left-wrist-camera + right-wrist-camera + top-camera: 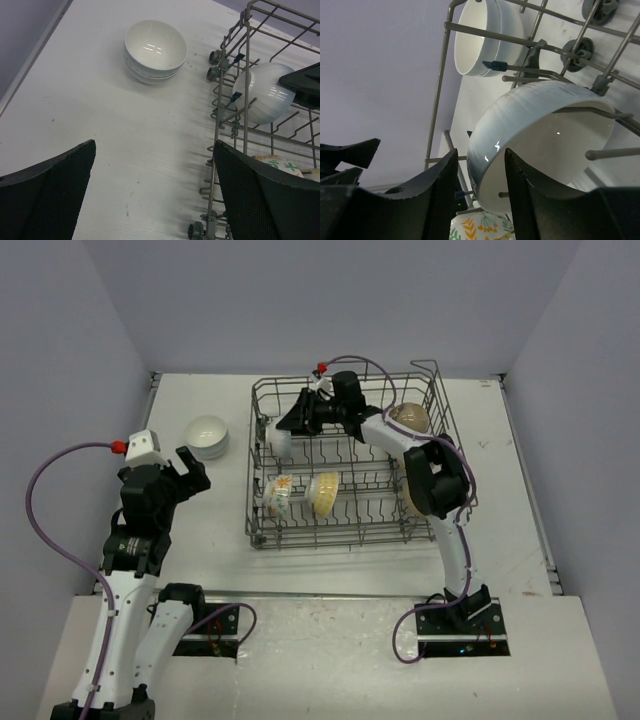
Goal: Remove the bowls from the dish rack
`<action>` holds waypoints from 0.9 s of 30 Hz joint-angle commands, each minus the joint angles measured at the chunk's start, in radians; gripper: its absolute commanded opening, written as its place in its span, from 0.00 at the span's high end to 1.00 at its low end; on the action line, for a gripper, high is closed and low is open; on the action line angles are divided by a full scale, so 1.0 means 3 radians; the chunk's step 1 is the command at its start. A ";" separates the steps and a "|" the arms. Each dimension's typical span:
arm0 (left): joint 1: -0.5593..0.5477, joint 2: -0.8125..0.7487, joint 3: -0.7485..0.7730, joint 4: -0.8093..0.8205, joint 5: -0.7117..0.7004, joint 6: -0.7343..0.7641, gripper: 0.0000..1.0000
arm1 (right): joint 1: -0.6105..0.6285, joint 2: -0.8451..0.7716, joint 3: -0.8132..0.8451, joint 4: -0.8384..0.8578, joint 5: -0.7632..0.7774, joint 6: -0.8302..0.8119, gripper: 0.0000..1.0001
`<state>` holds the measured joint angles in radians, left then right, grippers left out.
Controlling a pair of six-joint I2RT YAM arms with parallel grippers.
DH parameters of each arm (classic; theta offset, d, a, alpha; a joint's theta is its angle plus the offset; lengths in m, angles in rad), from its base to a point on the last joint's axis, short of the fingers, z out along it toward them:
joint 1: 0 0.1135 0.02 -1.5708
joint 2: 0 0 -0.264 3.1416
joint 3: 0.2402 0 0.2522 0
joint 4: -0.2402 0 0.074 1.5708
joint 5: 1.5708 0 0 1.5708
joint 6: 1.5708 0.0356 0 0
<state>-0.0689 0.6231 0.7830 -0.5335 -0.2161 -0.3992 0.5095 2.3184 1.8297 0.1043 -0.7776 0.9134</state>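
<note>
The dish rack [345, 537] stands mid-table. At its back left corner a plain white bowl [281, 438] [520, 130] [262, 92] leans on the tines. My right gripper [292, 421] [481, 155] straddles its rim, one finger inside and one outside, with a narrow gap showing at the outer finger. Two floral bowls [280, 496] [323, 492] stand in the front row, and a beige bowl [411, 417] sits at the back right. My left gripper [190, 468] [155, 145] hovers open over bare table left of the rack, holding nothing.
Two plain white bowls [208, 435] [155, 50] are stacked on the table left of the rack. The rack's wire wall [245, 75] and small wheels stand close to my left gripper's right finger. The right arm's forearm crosses over the rack's right half.
</note>
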 commanded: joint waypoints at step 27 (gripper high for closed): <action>-0.0062 -0.0006 0.0018 0.0163 -0.0001 0.0093 0.00 | -0.0138 -0.0518 -0.0592 0.2213 -0.0276 0.1373 1.00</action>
<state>-0.0803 0.6197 0.7830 -0.5316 -0.2134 -0.3992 0.5003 2.3322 1.6531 0.5713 -0.8543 1.2621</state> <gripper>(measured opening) 0.997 0.101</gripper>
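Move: The right hand, its fingers half open astride the upper rim of the white bowl standing in the rack, has that bowl's middle some 5 cm below and 2 cm left, level fore and aft. The floral bowl is about 14 cm back and 2 cm left, the yellow bowl 14 cm back and 9 cm right; the stacked bowls stand about 18 cm left, 1 cm farther out. From the left hand, the white bowl lies roughly 19 cm ahead and 20 cm right. Nearly in place, the right hand closes its fingers and pinches the white bowl's upper rim, edging about 1 cm left at first, then giving most of that back, while easing some 1 cm back and finally 1 cm up. As it grips, the wrist rolls roughly 15 degrees, the hand's left side rising. ##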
